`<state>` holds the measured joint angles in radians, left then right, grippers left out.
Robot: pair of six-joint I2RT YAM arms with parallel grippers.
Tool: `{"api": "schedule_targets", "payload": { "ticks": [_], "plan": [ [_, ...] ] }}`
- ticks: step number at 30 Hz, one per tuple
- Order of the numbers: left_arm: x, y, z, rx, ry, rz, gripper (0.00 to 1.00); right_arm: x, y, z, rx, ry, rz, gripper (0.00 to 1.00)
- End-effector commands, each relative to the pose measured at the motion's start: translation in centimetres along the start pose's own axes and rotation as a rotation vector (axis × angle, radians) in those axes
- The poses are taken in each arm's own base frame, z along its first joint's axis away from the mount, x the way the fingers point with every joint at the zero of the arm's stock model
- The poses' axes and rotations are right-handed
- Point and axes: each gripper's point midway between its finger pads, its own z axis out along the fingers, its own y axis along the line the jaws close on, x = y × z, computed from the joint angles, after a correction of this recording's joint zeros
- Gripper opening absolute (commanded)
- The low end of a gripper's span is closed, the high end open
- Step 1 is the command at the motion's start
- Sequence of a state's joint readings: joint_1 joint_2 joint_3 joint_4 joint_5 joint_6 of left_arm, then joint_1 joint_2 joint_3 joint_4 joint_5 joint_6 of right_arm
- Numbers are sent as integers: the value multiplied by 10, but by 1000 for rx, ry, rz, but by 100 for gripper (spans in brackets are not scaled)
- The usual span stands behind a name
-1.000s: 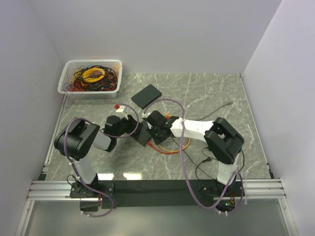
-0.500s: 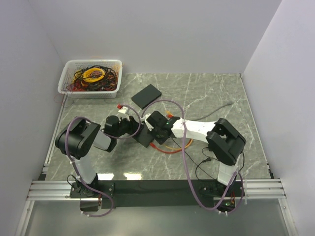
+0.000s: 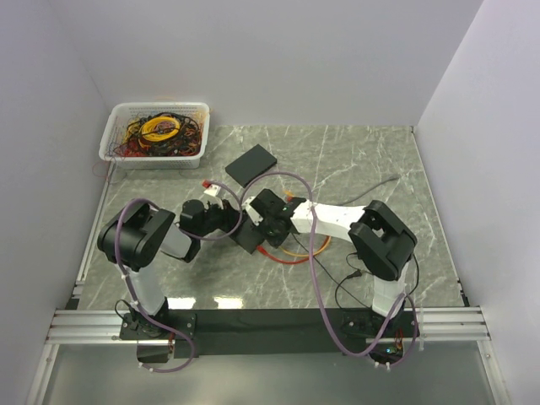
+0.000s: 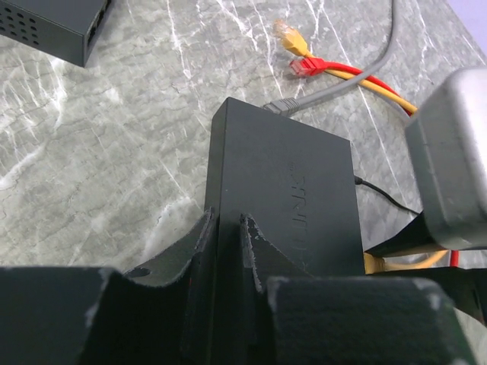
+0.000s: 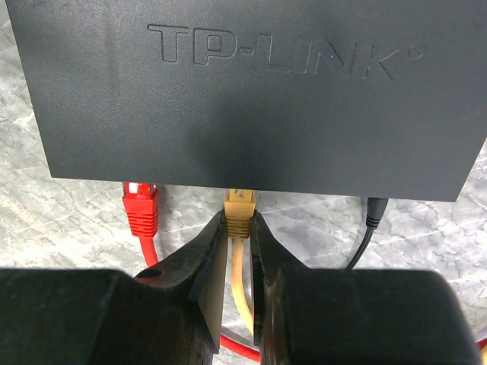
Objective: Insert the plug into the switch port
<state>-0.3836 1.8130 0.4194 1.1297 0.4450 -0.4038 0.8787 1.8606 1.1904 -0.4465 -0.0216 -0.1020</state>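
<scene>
The black TP-LINK switch (image 3: 247, 233) lies mid-table between both arms. My left gripper (image 4: 227, 222) is shut on the near edge of the switch (image 4: 289, 190), one finger on each face. My right gripper (image 5: 239, 217) is shut on the yellow plug (image 5: 239, 207), whose front end reaches under the port side of the switch (image 5: 251, 99). How deep the plug sits in the port is hidden. A red plug (image 5: 141, 207) sits at the same side just left of it. A black power plug (image 5: 373, 213) sits to the right.
A grey cable's plug (image 4: 283, 106) sits at the switch's far side. Loose yellow (image 4: 293, 44) and red (image 4: 304, 68) plugs lie beyond it. A second black box (image 3: 251, 164) lies further back. A white basket of cables (image 3: 117, 125) stands at the back left.
My left gripper has moved right to the switch and closed on its edge. The right gripper has edged slightly left, still holding the yellow plug.
</scene>
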Motion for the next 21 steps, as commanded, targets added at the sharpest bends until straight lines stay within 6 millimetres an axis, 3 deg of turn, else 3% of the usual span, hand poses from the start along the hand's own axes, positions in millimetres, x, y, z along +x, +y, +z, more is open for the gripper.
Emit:
{"api": "schedule_targets", "payload": {
  "ticks": [1,6,8,9,11,13,15,16,18,19,21],
  "plan": [
    [47,-78,-11,302,176,-21,12,-139,-8,-22,6,-459,-17,0],
    [62,-85,-21,296,199,-68,17,-152,-4,-18,-25,-486,-7,0],
    [59,-76,-20,224,173,-94,34,-150,-4,-18,-20,-484,-7,0],
    [63,-71,-22,188,186,-109,52,-146,-5,-18,-14,-479,-4,0],
    [53,-62,-23,112,152,-129,69,-137,-5,-19,-6,-469,-3,0],
    [52,-41,-25,-21,140,-144,88,-125,-7,-17,3,-451,-2,0],
    [31,-27,-26,-133,76,-145,94,-120,-8,-20,9,-452,1,0],
    [34,-20,-30,-184,95,-154,96,-115,-8,-20,9,-448,2,0],
    [9,-16,-36,-251,26,-165,97,-113,-8,-20,8,-444,4,0],
    [9,-1,-46,-353,24,-172,98,-113,-7,-20,3,-444,2,0],
    [-20,-1,-61,-412,-63,-199,100,-117,0,-21,-27,-452,2,0]
  ]
}}
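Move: The switch's middle is about 4 cm back and 2 cm right of my left hand, some 2 cm below; the other black box is roughly 15 cm ahead and 2 cm right of that hand. My right hand holds the yellow plug at the port, about 1 cm ahead and 1 cm left. From the right hand, the red plug lies 2 cm back and 3 cm left, the black plug 4 cm ahead and 3 cm right. I spread my left fingers wide from nearly shut at the switch's back edge, easing back about 2 cm, then swinging left and up while turning some 20 degrees counter-clockwise so they straddle it from above. My right hand keeps its pinch on the yellow plug and follows about 3 cm left and 2 cm forward against the port side, tilting slightly. ##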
